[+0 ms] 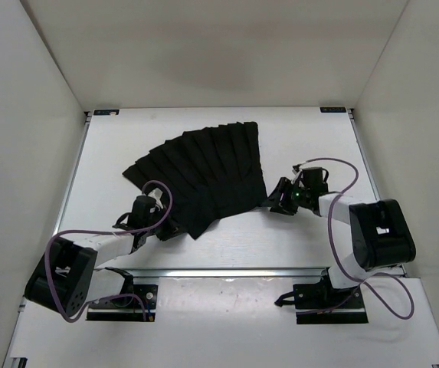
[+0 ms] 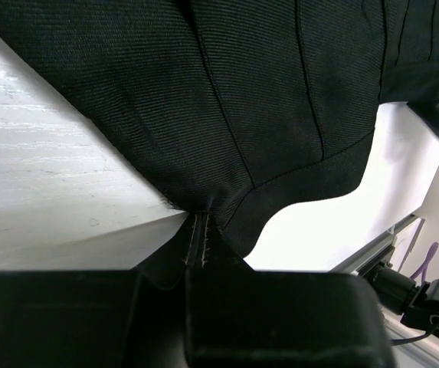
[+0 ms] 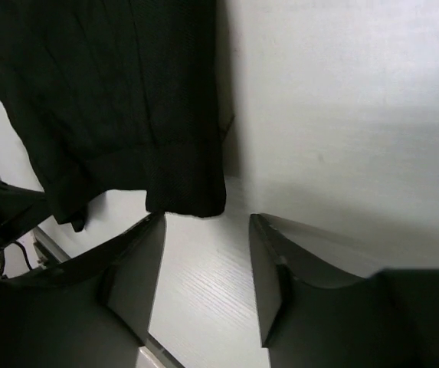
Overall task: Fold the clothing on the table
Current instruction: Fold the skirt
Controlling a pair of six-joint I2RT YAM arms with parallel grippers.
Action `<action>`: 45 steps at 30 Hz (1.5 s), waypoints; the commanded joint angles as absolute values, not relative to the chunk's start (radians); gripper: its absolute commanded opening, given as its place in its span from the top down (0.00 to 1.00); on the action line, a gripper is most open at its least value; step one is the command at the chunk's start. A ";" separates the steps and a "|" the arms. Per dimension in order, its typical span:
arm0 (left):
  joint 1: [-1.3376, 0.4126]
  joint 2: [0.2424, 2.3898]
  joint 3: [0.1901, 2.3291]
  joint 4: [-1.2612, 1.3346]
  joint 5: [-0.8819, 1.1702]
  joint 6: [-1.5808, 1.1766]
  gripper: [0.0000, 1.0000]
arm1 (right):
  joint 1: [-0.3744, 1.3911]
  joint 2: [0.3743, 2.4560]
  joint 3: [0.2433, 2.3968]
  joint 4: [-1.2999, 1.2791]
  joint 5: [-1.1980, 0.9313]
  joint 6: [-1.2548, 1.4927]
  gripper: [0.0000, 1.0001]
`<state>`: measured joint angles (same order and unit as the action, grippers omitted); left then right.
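Observation:
The clothing (image 1: pixel 204 172), a black pleated garment, lies fanned out on the white table (image 1: pixel 296 134). My left gripper (image 1: pixel 167 228) sits at its near left corner, shut on the fabric. In the left wrist view the hem of the clothing (image 2: pixel 234 100) is pinched between the closed fingertips (image 2: pixel 201 241). My right gripper (image 1: pixel 274 201) stands open at the garment's near right corner. In the right wrist view the corner of the clothing (image 3: pixel 188 192) hangs just ahead of the spread fingers (image 3: pixel 139 268), with bare table between them.
Metal rails (image 1: pixel 227 270) run along the table's near edge, with the arm bases (image 1: pixel 322 299) mounted below. White walls (image 1: pixel 20 92) enclose the table on the left, right and back. Purple cables (image 1: pixel 342 253) loop along both arms.

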<state>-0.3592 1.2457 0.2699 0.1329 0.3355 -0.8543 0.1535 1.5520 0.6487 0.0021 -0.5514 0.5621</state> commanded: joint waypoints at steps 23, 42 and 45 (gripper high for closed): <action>-0.313 1.177 0.229 0.138 0.367 -0.838 1.00 | 0.317 1.588 0.652 0.112 -0.025 0.540 1.00; -0.313 1.039 0.236 0.015 0.387 -0.817 0.67 | 0.494 1.445 0.789 -0.348 0.262 0.331 0.99; -0.416 1.043 0.200 0.113 0.371 -0.914 0.47 | 0.492 1.445 0.787 -0.342 0.245 0.334 1.00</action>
<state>-0.3519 1.0573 0.2295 0.0273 0.3656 -0.8291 0.4953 1.4769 0.7704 -0.3214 0.2523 0.3374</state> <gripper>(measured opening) 0.503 0.006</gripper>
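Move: Just ahead of the right hand's open fingers, about 3 cm forward, 1 cm left and 2 cm below, lies the skirt's right waist corner; the far right hem corner is some 27 cm ahead of that hand and 2 cm left. The left hand already pinches the left waist corner, with the skirt's near bulge about 4 cm to its right and 2 cm back. The right waist corner is roughly 23 cm right and 9 cm ahead of the left hand. Easing forward about 4 cm and slightly down, the right hand closes and pinches the skirt's waist corner, then draws it about 5 cm right and back, its wrist swinging some 45 degrees until the fingers point nearly straight down. Meanwhile the left hand keeps its pinch and moves about 3 cm left against that pull, then opens and slips back rightward and a little towards the base. ##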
